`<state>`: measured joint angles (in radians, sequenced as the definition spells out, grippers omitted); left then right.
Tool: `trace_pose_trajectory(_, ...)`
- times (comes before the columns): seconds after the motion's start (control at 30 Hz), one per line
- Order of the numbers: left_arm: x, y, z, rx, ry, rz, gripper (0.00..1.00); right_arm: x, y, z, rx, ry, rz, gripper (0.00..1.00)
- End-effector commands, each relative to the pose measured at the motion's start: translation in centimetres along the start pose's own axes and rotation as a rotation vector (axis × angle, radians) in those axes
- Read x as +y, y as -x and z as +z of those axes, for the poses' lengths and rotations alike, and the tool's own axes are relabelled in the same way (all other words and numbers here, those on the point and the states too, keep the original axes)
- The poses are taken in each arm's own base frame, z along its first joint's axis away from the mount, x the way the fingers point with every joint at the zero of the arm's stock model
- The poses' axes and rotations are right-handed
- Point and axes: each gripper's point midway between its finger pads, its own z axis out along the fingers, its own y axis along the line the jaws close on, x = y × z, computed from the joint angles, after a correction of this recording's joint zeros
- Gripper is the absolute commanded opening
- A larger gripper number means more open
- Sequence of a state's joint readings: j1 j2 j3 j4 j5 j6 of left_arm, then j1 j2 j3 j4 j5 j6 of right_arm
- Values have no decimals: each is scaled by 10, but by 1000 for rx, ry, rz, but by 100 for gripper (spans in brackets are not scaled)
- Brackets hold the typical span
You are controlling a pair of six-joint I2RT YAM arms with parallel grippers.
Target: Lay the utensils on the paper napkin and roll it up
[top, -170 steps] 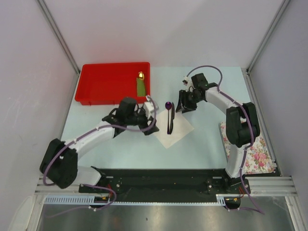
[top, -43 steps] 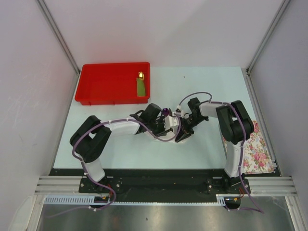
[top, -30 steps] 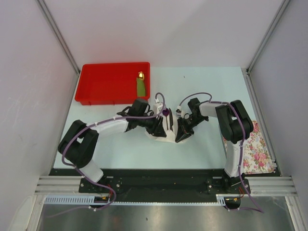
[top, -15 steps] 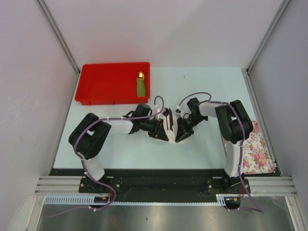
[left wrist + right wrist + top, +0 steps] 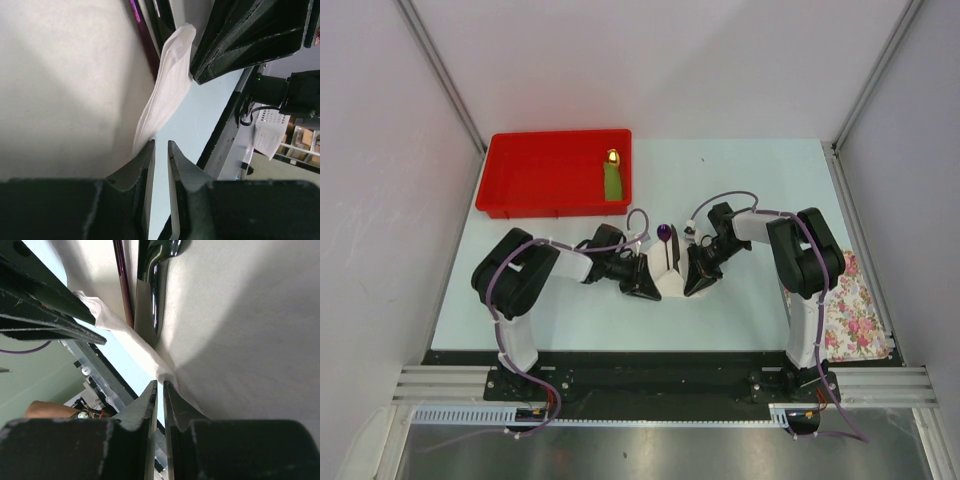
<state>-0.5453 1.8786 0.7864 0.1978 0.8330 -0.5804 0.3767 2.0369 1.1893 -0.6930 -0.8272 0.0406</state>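
The white paper napkin [image 5: 670, 282] lies mid-table, bunched narrow between both grippers. The spoon's purple bowl [image 5: 664, 233] sticks out past its far edge, the dark handle running back over the paper. In the wrist views the purple spoon handle [image 5: 122, 280] and the black knife [image 5: 155, 285] lie side by side on the napkin [image 5: 240, 315]. My left gripper [image 5: 645, 283] [image 5: 161, 144] is at the napkin's left edge, jaws almost closed, with the paper [image 5: 167, 85] touching one finger's outer side. My right gripper [image 5: 696, 280] [image 5: 160, 384] pinches a bunched fold at the right edge.
A red tray [image 5: 535, 175] at the back left holds the green piece with a gold tip [image 5: 612, 180]. The flowered cloth [image 5: 850, 310] lies at the right edge. The two grippers' fingers are close together, facing each other across the napkin.
The napkin, flat earlier, is now bunched. My left gripper drew back left from over its middle to its left edge, uncovering the spoon. The right gripper has stayed still for the last second.
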Motion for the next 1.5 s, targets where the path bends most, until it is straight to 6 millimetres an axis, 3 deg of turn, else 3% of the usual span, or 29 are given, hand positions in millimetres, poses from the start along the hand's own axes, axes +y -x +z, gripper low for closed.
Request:
trace_pose_trajectory(0.0, 19, -10, -1, 1, 37, -72, 20, -17, 6, 7, -2, -81, -34, 14)
trace_pose_trajectory(0.13, 19, -11, -5, -6, 5, -89, 18, -15, 7, 6, -5, -82, -48, 14)
trace_pose_trajectory(0.37, -45, 18, -16, -96, -172, 145, 18, -12, 5, 8, 2, -78, -62, 13)
trace_pose_trajectory(0.5, -57, 24, -14, -112, -200, 156, 18, -12, 5, 9, 5, -80, -61, 13)
trace_pose_trajectory(0.63, -44, 29, -7, -125, -174, 105, 17, -12, 4, 8, 6, -80, -60, 14)
trace_pose_trajectory(0.83, -2, 29, 1, -131, -77, -10, 11, -12, 6, 6, 0, -86, -68, 14)
trace_pose_trajectory(1.0, 20, 16, 5, -102, -32, -68, 8, -15, 5, 5, 2, -110, -63, 16)
trace_pose_trajectory(1.2, 26, 12, 5, -97, -6, -75, 3, -22, 6, 0, -10, -171, -70, 18)
trace_pose_trajectory(1.47, 27, 14, 5, -96, 0, -58, 0, 7, 28, -5, -65, -74, -96, 18)
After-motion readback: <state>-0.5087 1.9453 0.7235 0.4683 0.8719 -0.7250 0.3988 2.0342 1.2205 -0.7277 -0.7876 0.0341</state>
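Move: The left hand's target, the napkin's raised near edge, is right at its open fingertips, about 1 cm ahead and 1 cm to the right, level with them. From that hand the spoon's middle lies some 10 cm ahead and 3 cm right, the knife's about 11 cm ahead and 4 cm right, both roughly 1 cm lower. For the right hand, that same stretch of edge is about 7 cm to its left and level with it front to back. Up about 3.5 cm, drifting slightly right, then back down and a little forward, the left hand re-sets itself at the napkin's near edge, ending some 1.5 cm farther out and tilting up to about 10 degrees on the way. Its part-open fingers shut fully, pinching the raised edge. The right hand stays in place at its own stretch of the edge, nearly shut. ##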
